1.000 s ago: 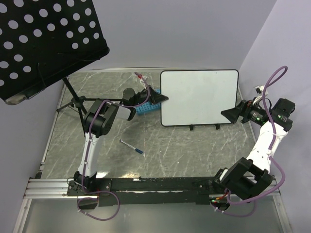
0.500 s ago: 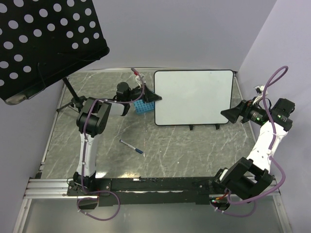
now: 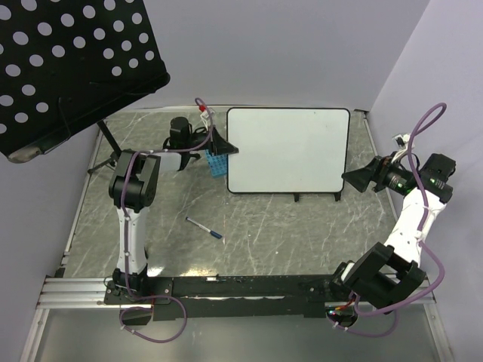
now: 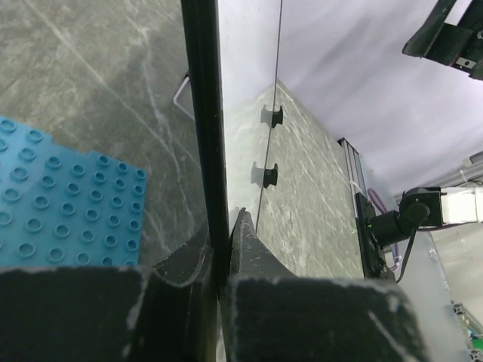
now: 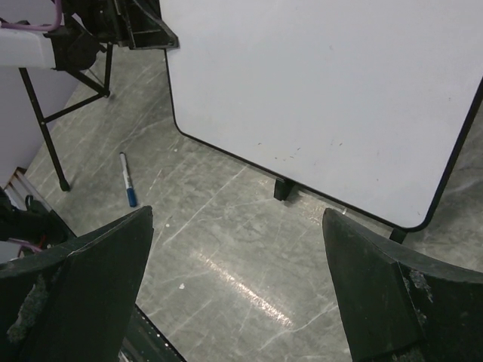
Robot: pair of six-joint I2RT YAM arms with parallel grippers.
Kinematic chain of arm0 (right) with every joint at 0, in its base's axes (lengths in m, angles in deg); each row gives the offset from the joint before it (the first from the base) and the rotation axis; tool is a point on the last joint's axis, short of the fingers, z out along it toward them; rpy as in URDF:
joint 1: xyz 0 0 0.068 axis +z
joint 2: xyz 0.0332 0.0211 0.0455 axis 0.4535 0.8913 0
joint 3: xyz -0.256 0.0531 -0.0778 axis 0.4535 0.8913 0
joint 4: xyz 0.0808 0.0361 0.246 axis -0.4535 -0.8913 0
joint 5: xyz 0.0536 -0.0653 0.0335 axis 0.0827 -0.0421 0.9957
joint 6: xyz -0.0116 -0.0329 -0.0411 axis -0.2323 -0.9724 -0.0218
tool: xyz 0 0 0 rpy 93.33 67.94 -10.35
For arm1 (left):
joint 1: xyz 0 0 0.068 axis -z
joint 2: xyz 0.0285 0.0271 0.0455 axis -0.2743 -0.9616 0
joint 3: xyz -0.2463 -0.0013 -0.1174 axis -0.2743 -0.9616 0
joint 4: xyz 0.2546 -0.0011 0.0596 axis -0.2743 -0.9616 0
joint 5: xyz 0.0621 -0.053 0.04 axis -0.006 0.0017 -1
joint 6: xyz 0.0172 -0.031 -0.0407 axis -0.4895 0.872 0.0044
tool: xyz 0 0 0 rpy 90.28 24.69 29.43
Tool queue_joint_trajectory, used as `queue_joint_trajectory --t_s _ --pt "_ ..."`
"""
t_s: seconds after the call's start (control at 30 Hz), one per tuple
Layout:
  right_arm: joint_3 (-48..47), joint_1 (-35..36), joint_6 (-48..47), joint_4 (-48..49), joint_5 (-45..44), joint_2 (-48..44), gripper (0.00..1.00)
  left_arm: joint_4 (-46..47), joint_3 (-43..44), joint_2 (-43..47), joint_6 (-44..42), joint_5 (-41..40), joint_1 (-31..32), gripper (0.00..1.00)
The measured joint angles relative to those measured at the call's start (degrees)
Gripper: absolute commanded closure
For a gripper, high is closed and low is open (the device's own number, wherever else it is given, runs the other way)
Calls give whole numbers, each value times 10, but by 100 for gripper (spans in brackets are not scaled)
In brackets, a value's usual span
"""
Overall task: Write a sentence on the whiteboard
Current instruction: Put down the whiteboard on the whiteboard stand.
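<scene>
The whiteboard [image 3: 288, 151] stands upright on small black feet at the back of the table, its face blank white. The sentence is not in view. My left gripper [image 3: 224, 147] is shut on the board's left edge. In the left wrist view the thin dark edge of the whiteboard [image 4: 204, 113] runs straight down between the closed fingers of the left gripper [image 4: 224, 226]. My right gripper [image 3: 349, 178] hangs open to the right of the board, apart from it. In the right wrist view the right gripper [image 5: 237, 211] has only bare table between its fingers, with the whiteboard [image 5: 324, 90] ahead.
A blue-capped marker [image 3: 205, 228] lies on the table in front of the left arm, also seen as the marker [image 5: 128, 179] in the right wrist view. A blue gridded rack [image 3: 215, 164] sits beside the board's left edge. A black perforated music stand [image 3: 68, 68] overhangs the far left.
The left gripper has drawn the whiteboard leftward and a little farther back, still clamped on its left edge. The right arm has stayed where it was, open.
</scene>
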Motion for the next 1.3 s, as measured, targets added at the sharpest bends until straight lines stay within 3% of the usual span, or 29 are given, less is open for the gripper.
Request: queue_joint_trajectory --t_s 0.37,0.63,0.77,0.93,1.3 --pt "3 1 -7 -2 0 3 0 105 -12 3 18 -38 62 99" --pt "6 1 -13 -4 0 3 0 109 -6 2 -10 -96 116 98" --pt "6 1 -20 -7 0 3 0 111 -3 -2 -12 -107 123 92" --pt "6 1 -26 -8 0 3 0 112 0 -10 -11 -112 121 77" --pt "6 1 -30 -14 2 3 0 96 0 -36 -25 -118 105 55"
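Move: About 26 cm to the left hand's right, some 13 cm back and 12 cm lower lies the middle of the whiteboard stand, shown by its two black feet; this hand already pinches the board's left edge. The blue studded plate lies roughly 13 cm below and 2 cm farther out, 1 cm to the hand's left, and the marker about 10 cm left and 22 cm back. From the open right hand, the stand is about 12 cm left, 5 cm ahead and 20 cm down. Carrying the whiteboard by its left edge, the left hand moves about 9 cm to the right, drawing back and rising slightly with a roll of some 10 degrees, to bring the board over the stand's feet. Then it stops, opens its fingers to nearly half around the edge while sinking about 3 cm, and eases a little forward and left. ##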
